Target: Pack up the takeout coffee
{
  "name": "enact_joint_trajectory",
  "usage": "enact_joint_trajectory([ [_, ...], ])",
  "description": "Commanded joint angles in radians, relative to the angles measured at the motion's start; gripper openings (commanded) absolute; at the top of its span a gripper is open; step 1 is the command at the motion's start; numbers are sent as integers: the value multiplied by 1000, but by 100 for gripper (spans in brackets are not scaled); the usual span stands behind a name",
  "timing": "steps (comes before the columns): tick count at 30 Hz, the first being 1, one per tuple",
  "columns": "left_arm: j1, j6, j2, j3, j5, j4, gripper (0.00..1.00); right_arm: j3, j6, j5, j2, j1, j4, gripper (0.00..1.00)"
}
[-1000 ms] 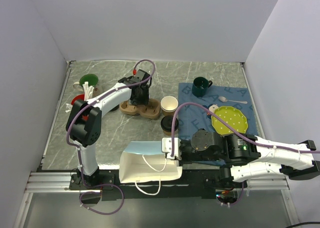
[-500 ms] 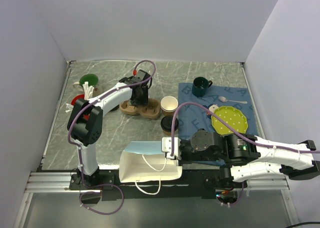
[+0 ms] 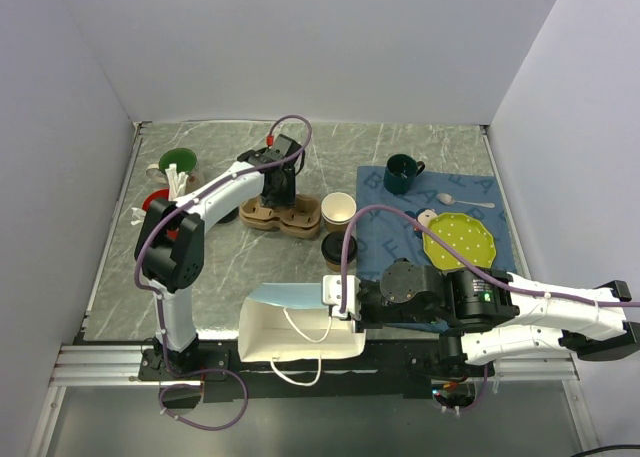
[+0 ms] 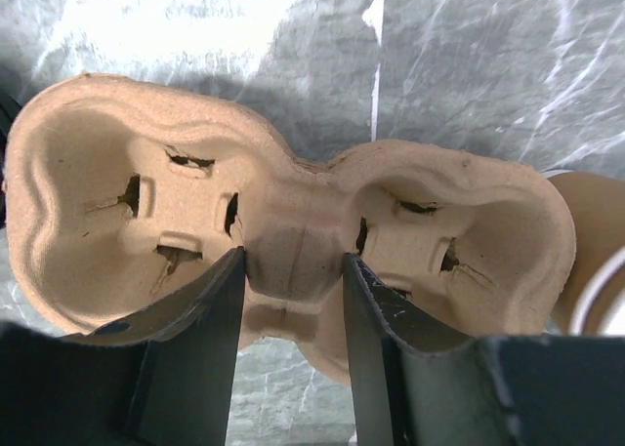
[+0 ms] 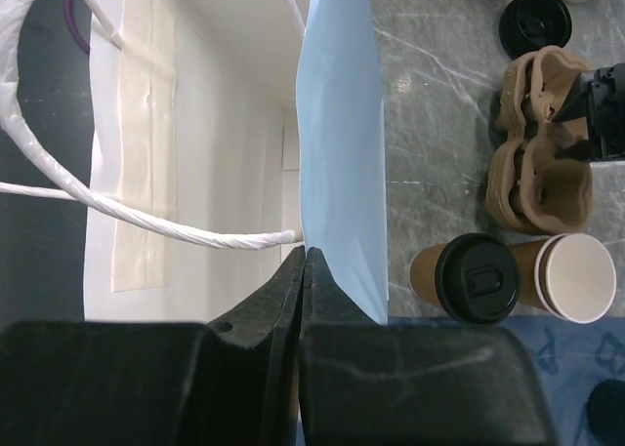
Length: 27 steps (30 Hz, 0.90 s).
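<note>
The takeout coffee, a tan paper cup with a black lid, stands upright beside an unlidded paper cup. Left of them lies a brown pulp cup carrier with both wells empty. My left gripper points down on it, and its fingers press either side of the carrier's middle hump. My right gripper is shut on the top edge of a white and pale-blue paper bag, which is upright near the front with its mouth facing up.
A blue cloth at the right carries a dark green mug, a yellow-green plate and a spoon. A red cup, a green item and white stirrers sit at the far left. A loose black lid lies left of the carrier.
My left gripper has settled onto the carrier's middle and its jaws have narrowed against the hump. The right arm and the bag have not moved.
</note>
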Motion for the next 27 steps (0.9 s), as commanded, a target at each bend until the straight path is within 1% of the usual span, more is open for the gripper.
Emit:
enact_joint_trajectory([
  [1,-3,10,-8,83,-23,-18,40,-19,14,17,-1,7,2,0],
  [6,-3,2,-20,109,-22,-40,36,-24,14,24,-2,7,6,0],
  [11,-3,-10,-26,152,-29,-89,36,-10,22,17,7,7,18,0],
  [15,-3,-19,-56,222,-29,-126,36,5,34,10,24,0,54,0],
  [21,-2,-39,-103,319,-31,-196,36,48,59,-6,90,-86,95,0],
  [26,6,-58,-152,350,-42,-253,36,36,114,13,101,-163,134,0],
  [27,7,-59,-167,354,-48,-261,36,36,120,7,99,-198,140,0],
])
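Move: The left hand already pinches the top cup carrier by its middle ridge, the other carrier about 3 cm below the fingers. Paper cups stand some 14 cm to its right, level with it; the lidded coffee is equally far right and 8 cm back. From that hand the bag's mouth is roughly 35 cm back, 7 right and 17 higher. The right hand holds its rim, mouth centre about 7 cm left and 3 back; the lower carrier lies about 33 ahead, 17 left and 22 below. Lifting the pinched carrier off its twin, the left hand climbs about 12 cm, slowly at first and then fast, drifting only slightly forward, its fingertips tilting some 10 degrees outward and its grip kept. The right hand holds still, then late on draws the bag by its rim about 4 cm forward and 2 cm left, towards the carriers, turning clockwise by roughly 10 degrees. ##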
